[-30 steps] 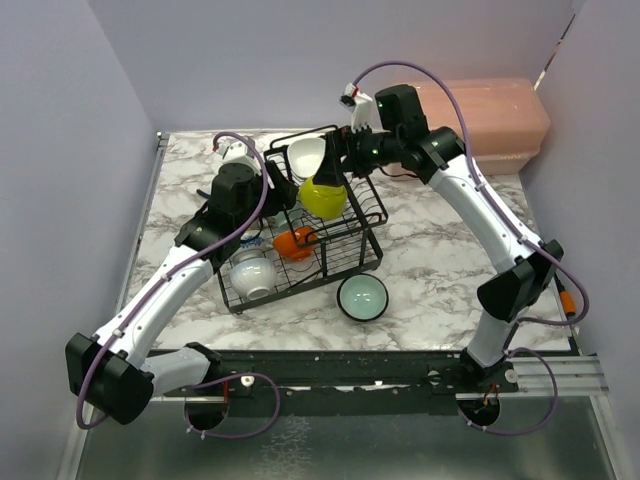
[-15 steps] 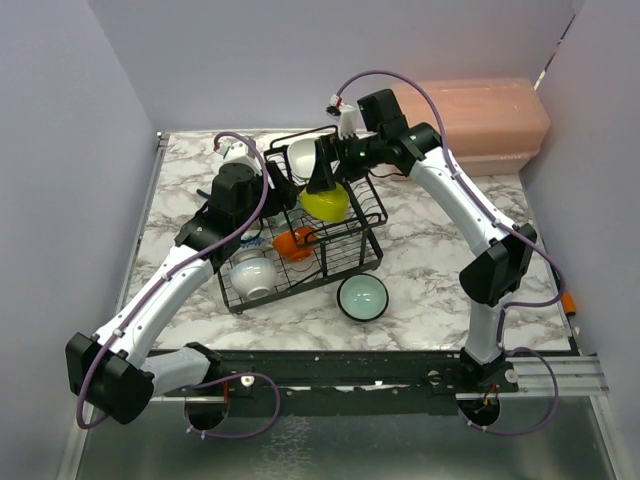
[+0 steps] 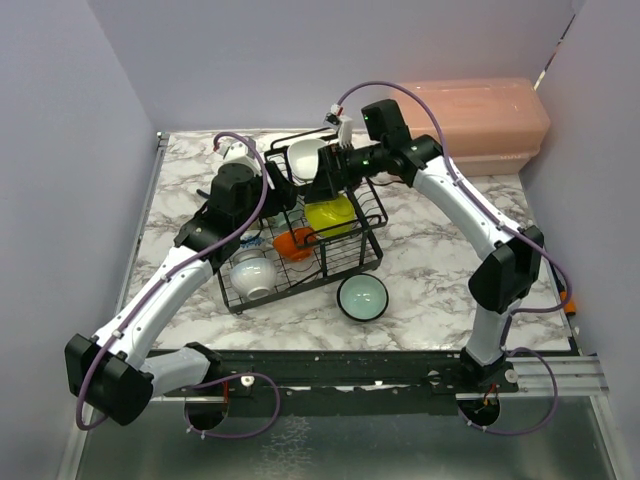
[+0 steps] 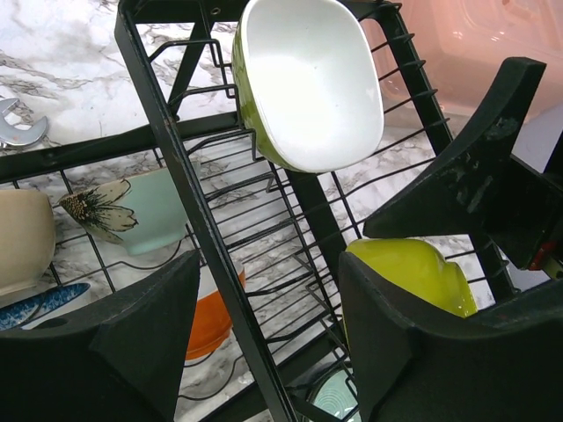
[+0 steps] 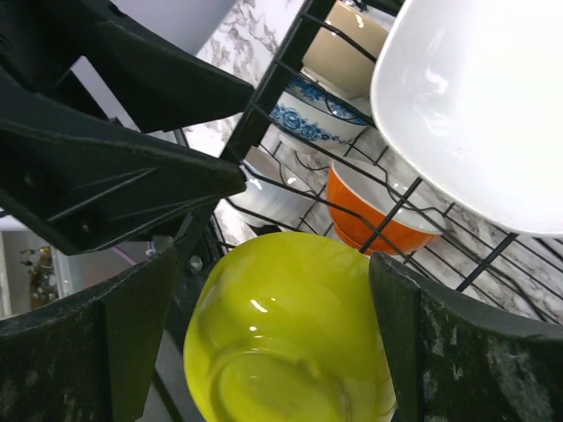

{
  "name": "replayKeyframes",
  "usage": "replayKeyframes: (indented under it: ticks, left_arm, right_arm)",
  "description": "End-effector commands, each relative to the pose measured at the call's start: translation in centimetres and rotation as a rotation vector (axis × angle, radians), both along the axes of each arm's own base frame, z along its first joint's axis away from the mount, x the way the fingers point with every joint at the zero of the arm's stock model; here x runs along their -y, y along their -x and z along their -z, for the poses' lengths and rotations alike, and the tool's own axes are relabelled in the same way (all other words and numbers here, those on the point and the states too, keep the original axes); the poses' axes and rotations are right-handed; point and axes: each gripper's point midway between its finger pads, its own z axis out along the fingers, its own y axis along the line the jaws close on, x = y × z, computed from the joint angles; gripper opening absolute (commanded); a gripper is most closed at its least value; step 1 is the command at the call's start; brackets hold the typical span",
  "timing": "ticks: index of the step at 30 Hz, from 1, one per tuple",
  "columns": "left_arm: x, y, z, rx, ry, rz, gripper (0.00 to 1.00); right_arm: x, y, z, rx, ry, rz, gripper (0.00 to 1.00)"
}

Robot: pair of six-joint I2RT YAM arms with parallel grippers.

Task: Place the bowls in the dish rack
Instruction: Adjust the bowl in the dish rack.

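Observation:
The black wire dish rack (image 3: pixel 352 262) stands mid-table. My right gripper (image 3: pixel 325 188) reaches into it from above, open around a yellow-green bowl (image 5: pixel 290 334), which is tilted with its base toward the wrist camera and fills the gap between the fingers. A white bowl (image 3: pixel 305 155) with a green outside leans in the upper shelf. An orange bowl (image 3: pixel 293 243), a blue-patterned bowl (image 5: pixel 308 114) and a beige bowl (image 4: pixel 22 237) sit lower in the rack. A pale teal bowl (image 3: pixel 362 296) lies on the table in front. My left gripper (image 4: pixel 268 264) is open astride a rack bar (image 4: pixel 193 202).
A pink translucent lidded box (image 3: pixel 485 115) stands at the back right against the wall. A pale green bowl with a flower print (image 4: pixel 141 220) rests in the rack's lower tier. Purple walls close in left, right and back. Both arms crowd the rack.
My right gripper has swung left and down, lowering the yellow-green bowl deeper into the rack and tipping it onto its edge. The left arm has stayed still.

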Motion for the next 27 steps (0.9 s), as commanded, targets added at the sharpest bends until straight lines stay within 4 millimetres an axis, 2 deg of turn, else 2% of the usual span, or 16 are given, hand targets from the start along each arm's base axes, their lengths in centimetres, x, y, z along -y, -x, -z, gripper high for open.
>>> replayKeyframes:
  ticks: [1, 6, 11, 14, 20, 24, 27]
  left_arm:
    - [0.1, 0.6, -0.9, 0.024, 0.024, 0.017, 0.65]
    - [0.0, 0.8, -0.8, 0.024, 0.024, 0.014, 0.65]
    - [0.0, 0.8, -0.5, 0.017, 0.022, 0.015, 0.65]
    - [-0.1, 0.8, -0.4, 0.018, 0.02, 0.012, 0.66]
    - [-0.2, 0.9, -0.3, 0.018, 0.012, 0.012, 0.66]
    - [-0.3, 0.9, -0.3, 0.02, 0.009, 0.011, 0.66]
    - [-0.3, 0.9, -0.3, 0.021, 0.011, 0.013, 0.66]
  right_arm:
    - [0.9, 2.6, -1.6, -0.112, -0.004, 0.038, 0.93]
    - [4.0, 0.9, -2.2, 0.009, 0.145, 0.218, 0.93]
    - [6.4, 1.2, -1.4, 0.029, 0.253, 0.28, 0.93]
    - [7.1, 1.8, -0.9, 0.021, 0.277, 0.286, 0.93]
    - [7.0, 2.7, 0.4, -0.014, 0.278, 0.256, 0.93]
    - [5.5, 3.0, 1.1, -0.055, 0.229, 0.192, 0.93]
    - [4.3, 3.4, 0.8, -0.069, 0.166, 0.132, 0.93]
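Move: The yellow-green bowl on the rack's upper shelf lies about 3 cm back of my right hand, 2 cm right and 5 cm below, between its spread fingers. The white-lined bowl on the same shelf sits roughly 8 cm ahead of this hand and 3 cm left; the orange bowl is on the lower level, 8 cm back, 6 cm left and far below. From my left hand, the yellow-green bowl is some 9 cm right, 3 cm back and 5 cm below. With the fingers still wide open, I draw my right hand back out to the right by about 6 cm and slightly towards my base, across the yellow-green bowl to its right-hand side. I lift a little, then sink again, while the fingers tip down and the wrist swings clockwise, each some 13 degrees, ending with a fingertip close by the bowl's rim. ##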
